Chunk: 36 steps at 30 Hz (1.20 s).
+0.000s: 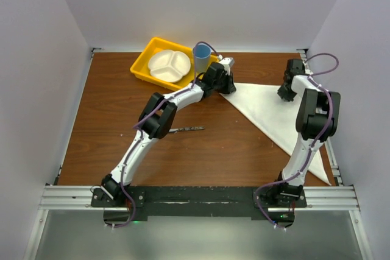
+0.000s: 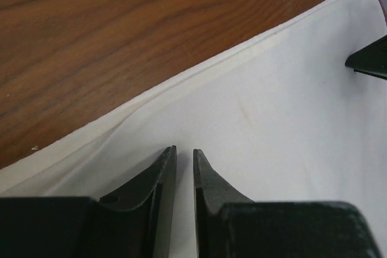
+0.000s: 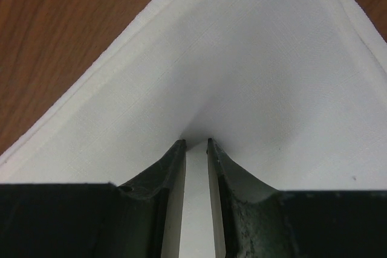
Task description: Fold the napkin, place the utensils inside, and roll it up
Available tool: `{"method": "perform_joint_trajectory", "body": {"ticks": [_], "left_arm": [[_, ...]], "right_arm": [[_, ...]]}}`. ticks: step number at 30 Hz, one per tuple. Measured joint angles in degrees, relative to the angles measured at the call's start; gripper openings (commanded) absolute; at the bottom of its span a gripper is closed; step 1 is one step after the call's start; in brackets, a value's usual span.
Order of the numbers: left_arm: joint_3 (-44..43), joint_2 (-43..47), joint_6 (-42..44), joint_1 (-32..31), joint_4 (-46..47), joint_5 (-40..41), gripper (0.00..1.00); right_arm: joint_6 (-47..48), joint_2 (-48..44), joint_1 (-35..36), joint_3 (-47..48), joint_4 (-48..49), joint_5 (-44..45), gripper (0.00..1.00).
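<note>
The white napkin [image 1: 268, 111] lies folded into a triangle on the right half of the wooden table. My left gripper [image 1: 230, 86] is down on its left corner. In the left wrist view its jaws [image 2: 184, 149] stand a narrow slit apart over flat napkin [image 2: 272, 119]; whether they pinch it is unclear. My right gripper [image 1: 285, 94] is over the napkin near its back edge. There the napkin [image 3: 254, 58] lies flat under its fingertips, and the right gripper's jaws stand slightly apart over it. The knife [image 1: 186, 130] lies alone mid-table, beside my left elbow.
A yellow tray [image 1: 141, 65] at the back holds a white divided plate [image 1: 169, 65]. A blue cup [image 1: 202, 59] stands at its right end, just behind my left wrist. White walls close in the table on three sides.
</note>
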<state>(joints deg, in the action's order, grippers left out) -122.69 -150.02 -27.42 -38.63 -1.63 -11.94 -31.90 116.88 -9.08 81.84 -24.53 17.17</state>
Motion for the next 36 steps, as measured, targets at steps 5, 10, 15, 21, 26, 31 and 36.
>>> {"method": "perform_joint_trajectory", "body": {"ticks": [5,10,15,21,26,31,36], "left_arm": [[0.02,0.02,0.68,-0.24,1.22,-0.31,0.23],[4.24,2.54,0.61,-0.24,2.43,1.31,0.20],[5.75,3.69,0.66,0.07,2.89,3.91,0.19],[5.75,3.69,0.98,2.29,2.80,5.16,0.18],[5.70,3.69,2.95,3.37,2.78,6.10,0.19],[5.70,3.82,4.74,3.21,2.23,6.21,0.21],[6.08,5.99,6.05,3.19,1.51,6.40,0.20]], "right_arm": [[0.11,-0.04,-1.70,0.00,-0.17,0.07,0.27],[1.09,-1.68,0.63,-0.52,-2.03,0.11,0.28],[1.49,-9.75,4.87,-5.86,-3.39,-1.01,0.28],[1.57,-17.33,7.85,-16.59,-2.80,-4.15,0.28],[1.18,-19.93,7.96,-24.83,-1.68,-6.78,0.27],[0.87,-21.44,7.93,-27.06,-0.50,-7.80,0.27],[1.03,-21.99,7.93,-27.12,-1.29,-7.98,0.28]]}}
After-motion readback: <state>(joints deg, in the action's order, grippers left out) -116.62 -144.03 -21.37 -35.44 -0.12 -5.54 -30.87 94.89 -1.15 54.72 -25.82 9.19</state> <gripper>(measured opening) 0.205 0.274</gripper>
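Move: The folded napkin lies right under my hands, a centimetre or two below them. Its left corner is about 7 cm left and 5 cm ahead of my left hand, with the blue cup some 12 cm left and 12 cm ahead, the yellow tray's middle 23 cm left and 10 cm ahead. From my right hand, the napkin's middle is roughly 10 cm back and 1 cm left; its far right corner is 9 cm right and 4 cm ahead. I lift my nearly shut right fingers off the napkin by about 4 cm, arc back and to the left, and set them down again nearer its diagonal fold, some 15 cm away, turning the hand about 12 degrees counter-clockwise. Meanwhile my left fingertips skim left and forward over the cloth to its left corner beside the tray, about 6 cm, then start to rise. ##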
